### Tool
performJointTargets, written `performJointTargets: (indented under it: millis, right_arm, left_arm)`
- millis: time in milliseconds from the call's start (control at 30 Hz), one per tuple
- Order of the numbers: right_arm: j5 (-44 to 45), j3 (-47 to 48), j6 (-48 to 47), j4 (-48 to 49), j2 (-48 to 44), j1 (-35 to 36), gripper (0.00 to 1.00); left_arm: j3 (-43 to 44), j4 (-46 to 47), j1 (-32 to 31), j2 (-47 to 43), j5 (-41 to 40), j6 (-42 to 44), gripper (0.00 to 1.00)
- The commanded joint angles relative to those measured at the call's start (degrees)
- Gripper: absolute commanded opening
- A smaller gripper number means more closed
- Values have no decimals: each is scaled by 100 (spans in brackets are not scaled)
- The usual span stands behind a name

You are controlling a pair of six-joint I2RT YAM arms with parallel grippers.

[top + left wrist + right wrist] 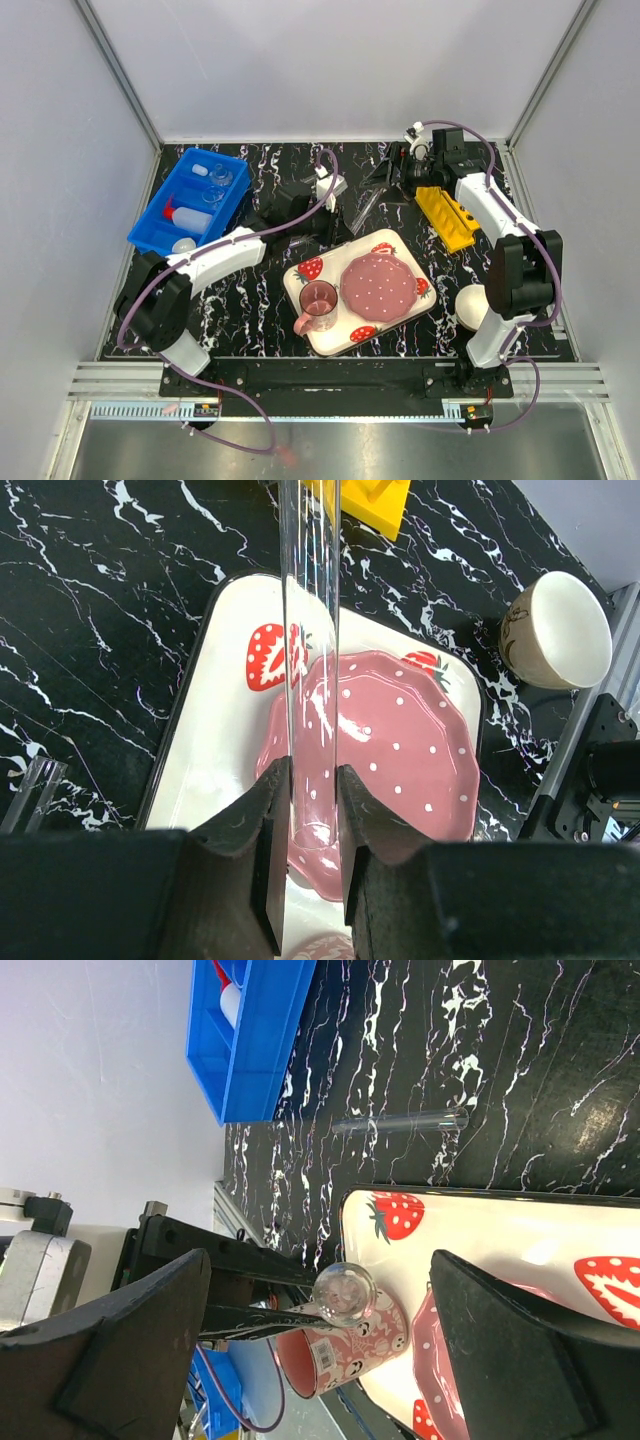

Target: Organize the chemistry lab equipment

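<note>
My left gripper (313,775) is shut on a thin clear glass tube (305,630), held above the strawberry tray. The tube points toward the yellow holed rack (447,215). In the top view the left gripper (333,226) hangs at the middle of the tray's far edge. My right gripper (320,1270) is open, and the tube's rounded end (343,1293) shows between its fingers without touching them. A second tube (400,1122) lies on the black table. The blue bin (190,200) holds the flask, the beaker and the white squeeze bottle (190,215).
The strawberry-print tray (310,335) carries a pink plate (380,282) and a pink cup (318,300) at the table's middle front. A white bowl (472,305) stands beside the right arm's base. Grey walls enclose the table.
</note>
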Motion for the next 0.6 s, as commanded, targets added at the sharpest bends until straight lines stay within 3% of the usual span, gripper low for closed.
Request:
performJointTargets:
  millis: [0, 67, 167, 200, 300, 500, 567]
  right_arm:
    - [98, 83, 105, 289, -13, 57, 97]
    - [159, 57, 17, 298, -22, 65, 91]
    - [169, 30, -18, 307, -13, 66, 73]
    - [177, 30, -27, 289, -31, 66, 58]
    - [186, -40, -27, 324, -84, 66, 35]
    - [107, -128, -36, 447, -233, 66, 17]
    - [107, -128, -62, 482, -268, 66, 15]
  left_arm:
    - [-52, 420, -4, -234, 78, -13, 10]
    - [-43, 411, -13, -234, 86, -13, 10]
    - [-26, 394, -4, -234, 78, -13, 11]
    - [-17, 393, -13, -234, 86, -13, 11]
    - [1, 367, -13, -234, 69, -22, 11]
    - [36, 279, -4, -234, 16, -57, 14]
    - [62, 218, -4, -260, -45, -57, 21]
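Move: My left hand still holds the glass tube near its rounded end. The tube's middle is about 5 cm ahead, 4 cm right and 2 cm above that hand; the pink plate lies 10 cm back, 6 cm right and 15 cm below it. From my right hand, open around the tube's far end, the middle is 5 cm back, 3 cm left and 2 cm lower. The yellow rack is some 17 cm right of that hand, about level forward and 17 cm below. I shut my wide-open right fingers by about two thirds, pinching the far end of the glass tube between their pads. That hand stays almost in place, edging barely 1 cm forward and sinking slightly as the grip comes on. My left hand holds still and keeps its grip near the rounded end. ##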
